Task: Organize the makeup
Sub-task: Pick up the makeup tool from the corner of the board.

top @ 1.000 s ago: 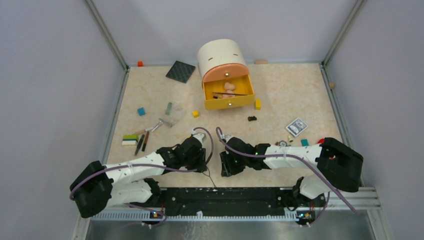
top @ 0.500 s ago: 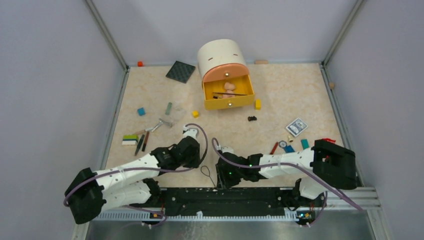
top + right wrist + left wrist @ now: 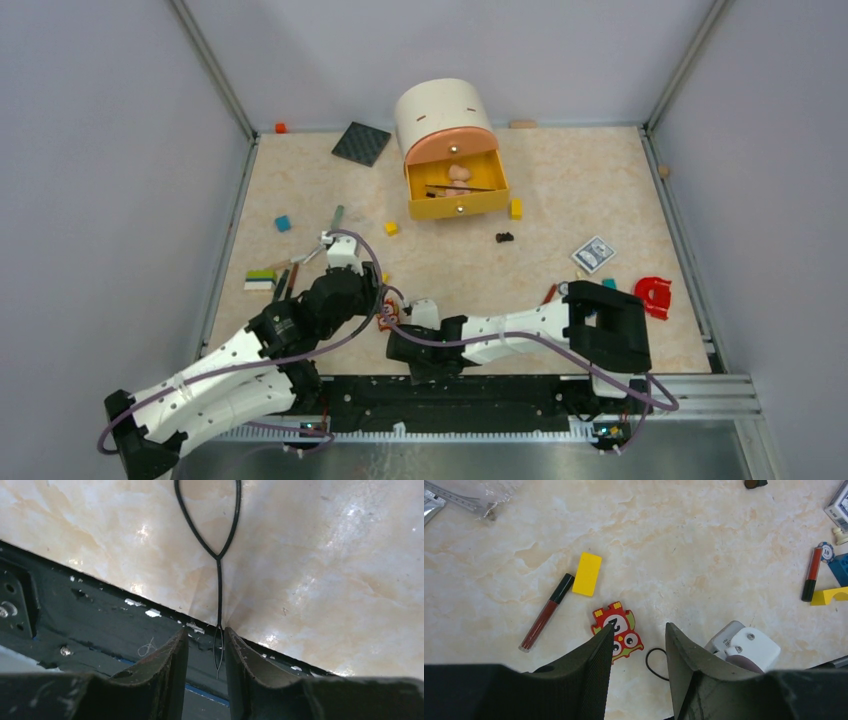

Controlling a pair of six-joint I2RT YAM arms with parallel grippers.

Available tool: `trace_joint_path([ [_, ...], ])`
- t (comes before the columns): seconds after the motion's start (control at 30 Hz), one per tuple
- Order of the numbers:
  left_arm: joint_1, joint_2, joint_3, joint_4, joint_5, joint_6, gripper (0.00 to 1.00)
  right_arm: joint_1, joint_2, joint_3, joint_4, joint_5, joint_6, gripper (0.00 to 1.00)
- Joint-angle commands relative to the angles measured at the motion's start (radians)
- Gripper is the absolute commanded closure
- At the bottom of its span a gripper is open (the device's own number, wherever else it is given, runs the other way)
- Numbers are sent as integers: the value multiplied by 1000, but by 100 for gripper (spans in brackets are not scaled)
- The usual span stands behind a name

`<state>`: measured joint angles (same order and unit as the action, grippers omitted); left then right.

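A dark red makeup stick with a black cap [image 3: 545,619] lies left of the yellow block [image 3: 588,573] and the owl tile [image 3: 618,635]. Another red stick [image 3: 811,573] lies at the right. More sticks [image 3: 283,285], a green tube [image 3: 337,216] and a black square compact [image 3: 361,143] lie on the left half of the table. My left gripper [image 3: 640,630] hovers open and empty beside the owl tile. My right gripper [image 3: 206,635] stands at the table's near edge, jaws narrowly apart. A thin black band [image 3: 218,555] runs between its fingers, touching neither.
A cream and orange organizer with its yellow drawer [image 3: 457,195] pulled open stands at the back, with items inside. A patterned card box [image 3: 594,253], a red piece [image 3: 655,295], small blocks [image 3: 283,222] and a striped stack [image 3: 260,279] lie around. The black rail [image 3: 100,615] borders the near edge.
The left gripper pulled back to the left and opened wider. The right arm swung left toward the near edge, and the black band stayed where it lay.
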<state>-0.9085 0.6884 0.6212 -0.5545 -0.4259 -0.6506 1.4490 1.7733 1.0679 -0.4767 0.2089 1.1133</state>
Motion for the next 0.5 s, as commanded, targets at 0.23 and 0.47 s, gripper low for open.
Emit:
trace_joint_path([
  [0.23, 3, -24, -3, 12, -8, 35, 51, 27, 119, 64, -258, 69, 99, 78],
  [0.47, 2, -26, -5, 18, -16, 40, 50, 28, 107, 28, -180, 42, 83, 99],
])
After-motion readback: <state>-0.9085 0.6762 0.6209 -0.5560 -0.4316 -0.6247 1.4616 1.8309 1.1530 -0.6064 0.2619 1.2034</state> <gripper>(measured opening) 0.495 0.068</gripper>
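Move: The makeup tool, a thin black wire with a loop, lies about 5 cm ahead of my right hand and 2 to its left, about 1 cm below it, its narrow end already between my open fingers at the board's near edge. From that hand the red owl figure is some 13 cm ahead and 8 left, and the dark red tube about 16 ahead and 15 left. From my left hand the tool lies roughly 10 cm back, 6 right and 15 below. I close my right fingers from about a third open to nearly shut on the tool's narrow end, pinching it just past the board's front edge. While they close, the hand barely travels, easing under 1 cm to my right and back a little, and the wrist turns some 5 degrees clockwise with its left side dipping about as much. ##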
